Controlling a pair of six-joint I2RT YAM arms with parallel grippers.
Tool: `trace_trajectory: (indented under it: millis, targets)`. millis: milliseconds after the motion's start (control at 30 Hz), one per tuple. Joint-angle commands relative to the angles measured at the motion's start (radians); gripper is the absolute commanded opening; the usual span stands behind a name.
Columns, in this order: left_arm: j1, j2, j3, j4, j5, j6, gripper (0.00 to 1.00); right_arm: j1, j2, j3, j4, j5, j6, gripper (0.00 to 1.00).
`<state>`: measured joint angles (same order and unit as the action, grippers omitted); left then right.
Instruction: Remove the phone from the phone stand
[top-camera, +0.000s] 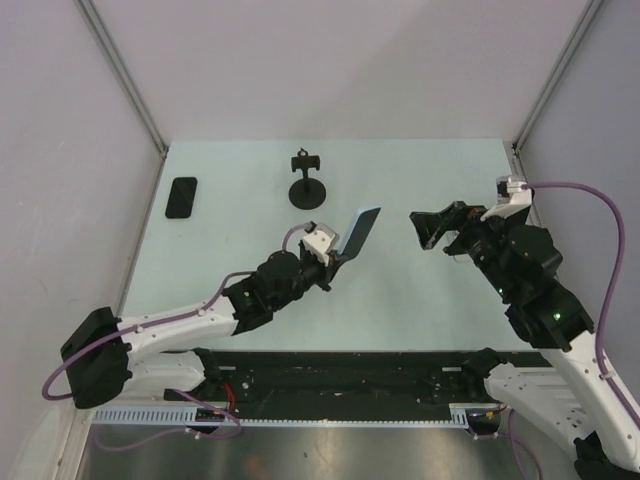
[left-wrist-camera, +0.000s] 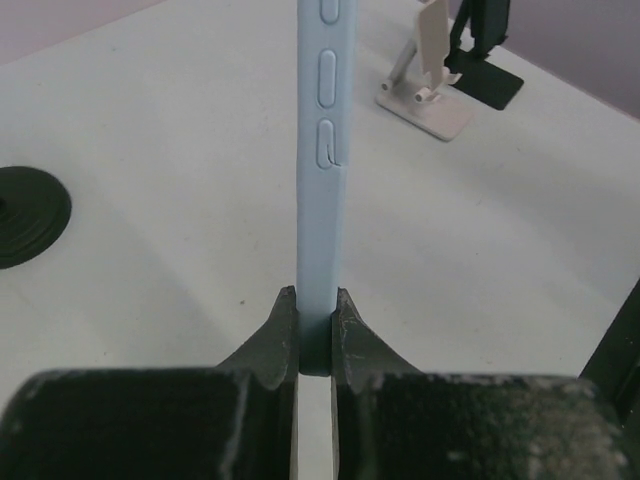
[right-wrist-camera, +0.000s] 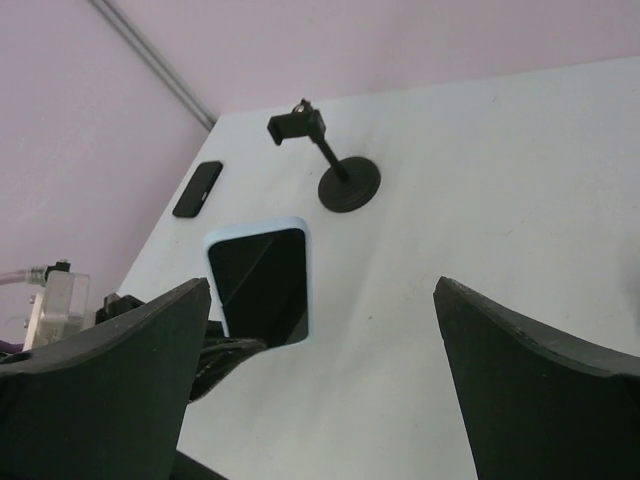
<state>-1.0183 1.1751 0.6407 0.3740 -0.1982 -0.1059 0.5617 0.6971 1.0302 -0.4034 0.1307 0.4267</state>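
Observation:
The phone (top-camera: 360, 230), in a light-blue case, is held up off the table and tilted, with my left gripper (top-camera: 344, 256) shut on its lower end. In the left wrist view the phone (left-wrist-camera: 320, 150) stands edge-on, pinched between both fingers of the gripper (left-wrist-camera: 315, 293). The black phone stand (top-camera: 307, 180), with a round base and a clamp head, stands empty at the far middle, apart from the phone. My right gripper (top-camera: 424, 230) hovers open to the right of the phone and faces it. Its wrist view shows the phone's dark screen (right-wrist-camera: 262, 285) between the wide-spread fingers of the gripper (right-wrist-camera: 322, 287).
A second, black phone (top-camera: 182, 197) lies flat at the far left of the table (top-camera: 250, 230). In the left wrist view a white folding stand (left-wrist-camera: 425, 90) sits at the far end with a dark object (left-wrist-camera: 485, 55) behind it. Grey walls enclose three sides.

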Motion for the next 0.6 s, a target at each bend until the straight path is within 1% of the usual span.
trace_trajectory:
  millis: [0, 33, 100, 133, 267, 367, 400, 433, 500, 533, 567]
  targets:
    - [0.070, -0.109, 0.014, -0.021, 0.012, -0.044, 0.00, -0.014, -0.045, 0.016, -0.052, 0.095, -0.086, 1.00]
    - [0.113, -0.121, 0.016, -0.047, 0.019, -0.054, 0.00, -0.017, -0.060, 0.016, -0.067, 0.124, -0.100, 1.00]
    - [0.159, -0.150, 0.030, -0.127, 0.036, -0.063, 0.00, -0.019, -0.071, 0.016, -0.115, 0.159, -0.137, 1.00]
    - [0.206, -0.161, 0.036, -0.154, 0.048, -0.072, 0.00, -0.019, -0.080, 0.016, -0.129, 0.196, -0.146, 1.00]
    - [0.322, -0.196, 0.094, -0.296, 0.086, -0.074, 0.00, -0.019, -0.097, 0.004, -0.183, 0.274, -0.187, 1.00]
    - [0.420, -0.209, 0.131, -0.366, 0.133, -0.075, 0.00, -0.019, -0.120, -0.037, -0.170, 0.297, -0.216, 1.00]
    - [0.447, -0.206, 0.142, -0.413, 0.150, -0.075, 0.00, -0.019, -0.128, -0.051, -0.151, 0.305, -0.232, 1.00]
    - [0.501, -0.206, 0.151, -0.426, 0.167, -0.075, 0.00, -0.019, -0.134, -0.070, -0.140, 0.310, -0.236, 1.00]
    - [0.550, -0.193, 0.180, -0.467, 0.191, -0.071, 0.00, -0.019, -0.146, -0.111, -0.120, 0.332, -0.246, 1.00]
    - [0.605, -0.187, 0.192, -0.484, 0.225, -0.066, 0.00, -0.019, -0.149, -0.127, -0.114, 0.342, -0.250, 1.00]
    - [0.635, -0.177, 0.218, -0.513, 0.258, -0.061, 0.00, -0.019, -0.156, -0.140, -0.097, 0.348, -0.253, 1.00]
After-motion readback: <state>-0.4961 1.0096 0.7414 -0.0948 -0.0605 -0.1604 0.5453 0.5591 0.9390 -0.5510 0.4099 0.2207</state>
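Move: From the left hand, which holds the pale-blue phone, the flat black phone lies about 45 cm left, 30 cm ahead and 20 cm below; open table lies just to that phone's right. The tripod stand is some 8 cm left, 30 cm ahead and 12 cm lower. From the empty, open right hand, the phone in the black stand is roughly 28 cm right, 13 cm ahead and 22 cm below, the emptied white stand about 18 cm right and 13 cm ahead, 30 cm down. The left fingers keep their pinch on the phone's edge and carry it, nearly level, about 16 cm left and half as far forward, towards the flat black phone, turning some 25 degrees counter-clockwise and tipping down slightly. The right hand, touching nothing and still wide open, draws away rightward towards the black stand, then also sinks, rolling left side down and turning clockwise. ##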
